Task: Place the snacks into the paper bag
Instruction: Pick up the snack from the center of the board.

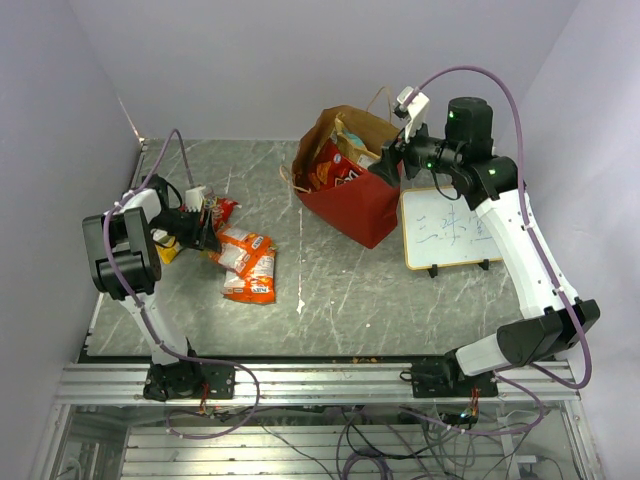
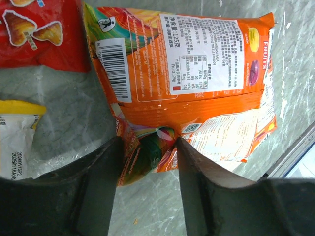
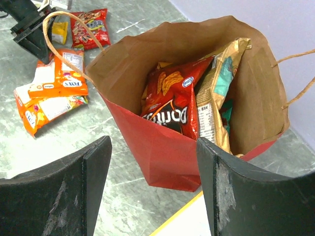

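The red paper bag (image 1: 350, 205) stands upright at the back centre, open at the top. Inside it lean a red Doritos packet (image 3: 170, 105) and a kraft-gold pouch (image 3: 216, 98). My right gripper (image 3: 153, 162) hovers open over the bag's near side (image 3: 157, 142), with nothing between its fingers. On the left lie orange snack packets (image 1: 250, 265). My left gripper (image 2: 147, 152) is low at the table, and the crumpled corner of one orange packet (image 2: 197, 64) is bunched between its two fingers, touching both.
A small red packet (image 2: 39, 34) and a yellow-white pack (image 2: 17, 137) lie beside the left gripper. A second orange packet (image 3: 47, 110) lies under the first. A wood-framed whiteboard (image 1: 450, 230) lies right of the bag. The bag's twisted handles (image 3: 59, 29) stick out sideways.
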Controlling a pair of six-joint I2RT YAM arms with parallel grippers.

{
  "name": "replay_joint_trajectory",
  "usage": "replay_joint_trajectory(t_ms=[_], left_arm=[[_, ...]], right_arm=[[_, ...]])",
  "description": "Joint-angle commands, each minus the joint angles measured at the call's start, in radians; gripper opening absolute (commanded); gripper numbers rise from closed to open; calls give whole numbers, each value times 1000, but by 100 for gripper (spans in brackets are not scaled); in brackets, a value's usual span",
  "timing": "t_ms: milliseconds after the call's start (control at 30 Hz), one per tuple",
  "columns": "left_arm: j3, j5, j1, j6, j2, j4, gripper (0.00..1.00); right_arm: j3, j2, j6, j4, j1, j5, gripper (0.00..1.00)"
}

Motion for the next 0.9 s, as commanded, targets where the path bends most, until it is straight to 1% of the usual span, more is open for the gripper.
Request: replay_joint_trajectory(t_ms=[0,200,333,433,667,867], left_arm=[[-11,68,-5,35,9,7,53],[-1,71,-15,62,-22,-19,35],[22,60,-36,90,-70,-59,21],[36,39,-62,108,-117,-91,8],[32,-27,-117,131,-274,-103,7],[33,-114,-214,175,-425,-115,7]], right_arm=[[-10,-9,3,21,-3,-16,69],[-16,-5,4,24,-2,-17,70],[-12,7,6,22,-2,-24,70],[-7,15,9,23,-3,-32,70],[-7,34,13,30,-2,-55,70],[-11,57,23,48,2,-115,70]])
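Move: Right between the left hand's open fingers is the near-left corner of the upper orange snack; the snack's middle lies about 7 cm to the right, 2 cm ahead and 1 cm lower. The lower orange snack is about 9 cm right and 6 cm back, the red snack some 12 cm straight ahead, the yellow one 10 cm left and 3 cm ahead. From the right hand, the upper orange snack is roughly 35 cm left, 2 cm back and 35 cm below. Closing almost fully on the corner of the upper orange snack, the left hand pinches it while staying nearly in place, then lifts it about 9 cm, drifting some 4 cm to its right. On the way up the wrist swings the downward fingers some 15 to 20 degrees forward and turns slightly clockwise; the grip is kept. ##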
